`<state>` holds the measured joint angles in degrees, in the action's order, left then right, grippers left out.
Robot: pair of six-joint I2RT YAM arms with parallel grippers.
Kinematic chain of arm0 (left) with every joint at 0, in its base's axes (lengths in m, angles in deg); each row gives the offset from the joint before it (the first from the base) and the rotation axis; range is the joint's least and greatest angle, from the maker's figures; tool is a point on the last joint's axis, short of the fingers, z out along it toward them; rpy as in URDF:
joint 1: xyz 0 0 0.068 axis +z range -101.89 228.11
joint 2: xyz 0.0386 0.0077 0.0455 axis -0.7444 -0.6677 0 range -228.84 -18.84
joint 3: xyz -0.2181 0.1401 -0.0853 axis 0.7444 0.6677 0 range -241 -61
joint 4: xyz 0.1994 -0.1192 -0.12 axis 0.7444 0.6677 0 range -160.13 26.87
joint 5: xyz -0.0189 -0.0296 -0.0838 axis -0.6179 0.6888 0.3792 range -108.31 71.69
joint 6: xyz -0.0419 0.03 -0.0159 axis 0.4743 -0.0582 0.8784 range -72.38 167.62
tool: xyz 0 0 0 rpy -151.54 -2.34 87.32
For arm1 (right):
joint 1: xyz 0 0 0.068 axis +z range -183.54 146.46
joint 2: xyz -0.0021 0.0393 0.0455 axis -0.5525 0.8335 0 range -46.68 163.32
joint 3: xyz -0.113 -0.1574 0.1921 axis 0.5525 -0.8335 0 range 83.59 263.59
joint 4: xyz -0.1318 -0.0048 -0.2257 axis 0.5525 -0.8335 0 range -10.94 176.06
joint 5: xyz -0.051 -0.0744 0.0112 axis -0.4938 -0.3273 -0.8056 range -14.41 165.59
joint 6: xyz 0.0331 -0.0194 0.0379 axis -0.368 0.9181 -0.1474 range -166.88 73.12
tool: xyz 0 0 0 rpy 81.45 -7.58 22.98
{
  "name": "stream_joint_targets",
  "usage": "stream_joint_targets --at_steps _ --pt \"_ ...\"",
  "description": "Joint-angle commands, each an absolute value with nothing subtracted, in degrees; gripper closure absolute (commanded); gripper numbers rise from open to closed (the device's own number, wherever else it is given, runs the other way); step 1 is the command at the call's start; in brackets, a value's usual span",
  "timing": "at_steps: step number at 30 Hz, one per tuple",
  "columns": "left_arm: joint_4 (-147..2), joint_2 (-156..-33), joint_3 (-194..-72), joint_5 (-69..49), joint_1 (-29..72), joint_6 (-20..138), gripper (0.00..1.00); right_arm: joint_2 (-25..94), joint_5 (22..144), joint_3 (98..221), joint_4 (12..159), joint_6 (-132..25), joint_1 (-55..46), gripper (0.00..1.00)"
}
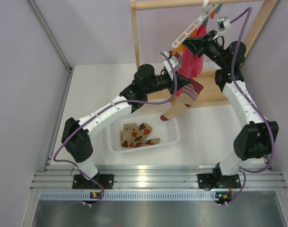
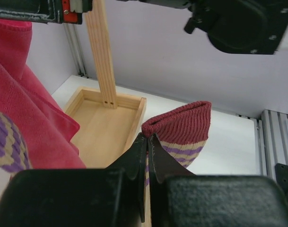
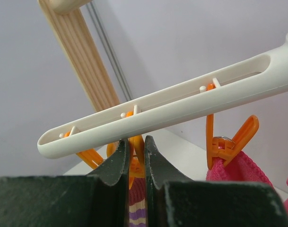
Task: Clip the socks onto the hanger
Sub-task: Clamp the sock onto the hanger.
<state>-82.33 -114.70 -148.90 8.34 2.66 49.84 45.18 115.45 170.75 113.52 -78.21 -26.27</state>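
The white hanger (image 3: pixel 181 101) hangs tilted from the wooden rack's top bar, with orange clips under it. My right gripper (image 3: pixel 136 142) is shut on the handles of one orange clip (image 3: pixel 139 156), and the maroon cuff of a purple-striped sock (image 3: pixel 139 208) shows just below that clip. My left gripper (image 2: pixel 147 139) is shut on the same kind of striped sock (image 2: pixel 181 127) at its maroon end. From above, this sock (image 1: pixel 184 99) hangs slanted below the hanger (image 1: pixel 193 28), from the left gripper (image 1: pixel 178 88) toward the basket. Argyle socks (image 1: pixel 139 135) lie in the basket.
A pink-red cloth (image 1: pixel 191 64) is clipped to the hanger by another orange clip (image 3: pixel 229 142). The wooden rack has a post (image 2: pixel 101 52) and a tray-like base (image 2: pixel 103 127). A white basket (image 1: pixel 174 137) stands on the table between the arms.
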Motion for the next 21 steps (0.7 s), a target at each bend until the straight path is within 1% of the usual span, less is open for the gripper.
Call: stream_joint_targets --at_steps 1,5,8,21 --pt "-88.7 -119.9 -155.9 6.8 4.0 54.4 1.00 44.3 115.5 173.8 115.2 -81.1 -26.5 1.00" --pt "-89.8 -125.9 -161.4 5.5 5.7 55.0 1.00 44.4 116.4 173.9 115.9 -82.0 -26.9 1.00" --pt "-89.9 -128.1 -165.1 5.2 7.1 55.4 1.00 44.5 116.7 173.9 115.9 -82.4 -27.4 1.00" --pt "-89.0 -131.0 -172.4 4.8 11.5 55.2 1.00 45.0 119.0 173.1 118.7 -84.8 -28.5 1.00"
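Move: The orange clip meant for the striped sock, already pinched by the right fingers, lies about 15 cm ahead of the left hand, 1 cm left and 6 cm above; it is at the right hand's own fingertips. The hanger's near end is some 14 cm ahead, 4 cm left and 9 cm above the left hand. The already hung sock is 12 cm ahead, 3 cm left and 2 cm up, with the pink towel 14 cm ahead, 5 cm right and 2 cm down. The striped sock, still pinched near its cuff in the shut left fingers, is carried about 12 cm forward to the orange clip, first sinking a little and edging right, then coming back left and rising some 6 cm from beneath the hanger's end. The left wrist turns about 10 degrees counter-clockwise; the right hand stays put, keeping its pinch on the clip. ##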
